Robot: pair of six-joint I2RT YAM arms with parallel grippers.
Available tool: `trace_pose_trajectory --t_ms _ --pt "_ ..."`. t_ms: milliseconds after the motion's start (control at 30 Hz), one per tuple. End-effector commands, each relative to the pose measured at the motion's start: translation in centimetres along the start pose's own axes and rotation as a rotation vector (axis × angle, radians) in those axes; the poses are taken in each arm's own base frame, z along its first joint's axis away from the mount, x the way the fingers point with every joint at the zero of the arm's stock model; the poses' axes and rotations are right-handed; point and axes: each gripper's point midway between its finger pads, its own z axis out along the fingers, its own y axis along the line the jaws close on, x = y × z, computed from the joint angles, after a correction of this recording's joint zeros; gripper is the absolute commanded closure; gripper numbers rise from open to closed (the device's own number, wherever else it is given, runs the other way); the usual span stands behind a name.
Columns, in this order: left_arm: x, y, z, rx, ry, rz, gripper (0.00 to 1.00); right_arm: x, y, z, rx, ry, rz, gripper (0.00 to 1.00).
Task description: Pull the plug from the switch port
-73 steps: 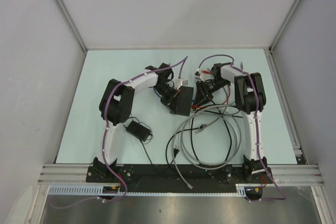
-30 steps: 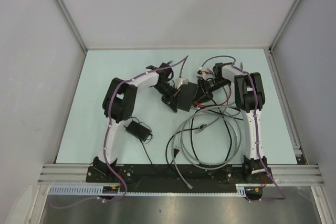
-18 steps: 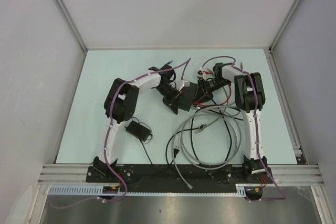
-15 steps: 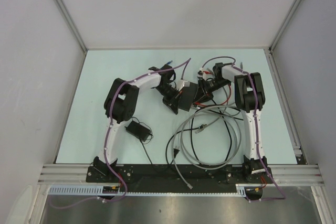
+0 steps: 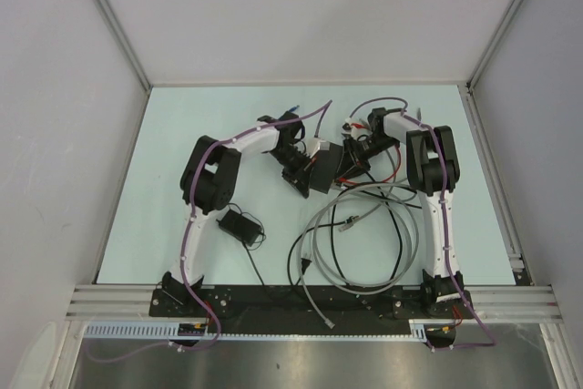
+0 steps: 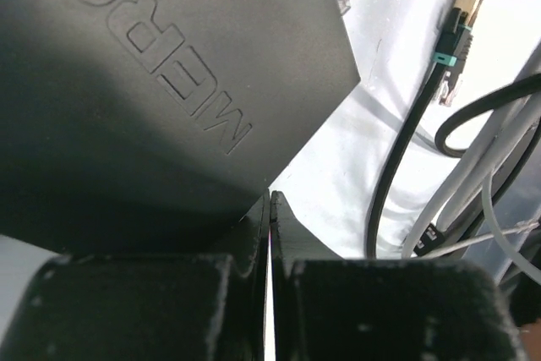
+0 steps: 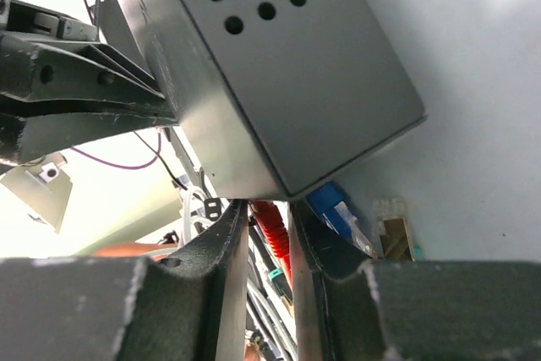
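Observation:
The switch [image 5: 321, 173] is a flat black box tipped up between the two grippers; it fills the left wrist view [image 6: 152, 82], and the right wrist view shows its perforated side [image 7: 279, 65]. My left gripper [image 5: 299, 175] is shut, with its tips [image 6: 270, 198] against the switch's lower edge and nothing seen between them. A red plug [image 7: 272, 221] goes into the switch under its near corner. My right gripper [image 7: 266, 205] straddles this plug. Its jaws are narrow, and a thin gap still shows on the left side. In the top view the right gripper [image 5: 350, 163] sits at the switch's right edge.
A blue plug [image 7: 338, 209] lies beside the red one. A black plug with a green collar [image 6: 448, 57] rests loose on the table. Grey and black cables [image 5: 364, 243] coil in front of the switch. A small power adapter [image 5: 237, 223] lies at the left.
The left arm has shifted a little to the right, and the switch has moved with it toward the right gripper. The right arm has hardly moved.

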Motion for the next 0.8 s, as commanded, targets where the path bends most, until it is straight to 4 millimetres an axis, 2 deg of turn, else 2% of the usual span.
trace_pose_trajectory --t_ms 0,67,200,267,433,567,667,767 --pt "-4.4 -3.0 -4.6 0.030 -0.170 0.185 1.00 -0.3 -6.3 1.3 0.301 0.042 -0.134 0.81" --pt "-5.6 -3.2 -5.9 0.032 -0.213 0.187 1.00 -0.3 -6.1 1.5 0.311 0.057 -0.157 0.82" --pt "-6.2 -2.2 -6.3 0.022 -0.231 0.148 1.00 -0.4 -5.7 2.1 0.318 0.087 -0.202 0.82" --pt "-5.8 -0.4 -5.4 -0.014 -0.211 0.101 1.00 -0.5 -5.6 2.3 0.320 0.088 -0.212 0.82" --pt "-5.0 2.3 -3.5 -0.059 -0.172 0.016 1.00 -0.5 -5.2 2.0 0.335 0.096 -0.249 0.82" --pt "-3.9 4.3 -2.0 -0.122 -0.128 -0.070 1.00 -0.5 -5.8 0.8 0.372 0.062 -0.217 0.83" --pt "-2.7 5.1 -1.1 -0.135 -0.096 -0.105 1.00 0.6 -6.4 0.5 0.371 0.083 -0.190 0.83" --pt "-1.4 5.5 0.0 -0.121 -0.068 -0.136 1.00 2.7 -7.6 0.6 0.380 0.140 -0.147 0.85"
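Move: From the left hand, low at the switch's near end, the switch's middle is about 6 cm ahead, 4 cm right and a centimetre up. The red plug is some 3 cm ahead and 7 cm right at that height, the loose black plug about 6 cm back and 10 cm right. The right hand holds the red plug, its middle 1 cm left; the switch is 3 cm ahead and 4 cm left of that hand, the blue plug about 2 cm ahead and 1 cm left. The left hand, fingers kept shut, swings up and forward from beside the switch's near end, rising some 4 cm, then sinks a little to finish about 5 cm farther forward on top of the switch near that end, where it seems to rest. The right hand keeps its pinch on the red plug, easing about 1 cm left and turning some 10 degrees, partly counter-clockwise. ##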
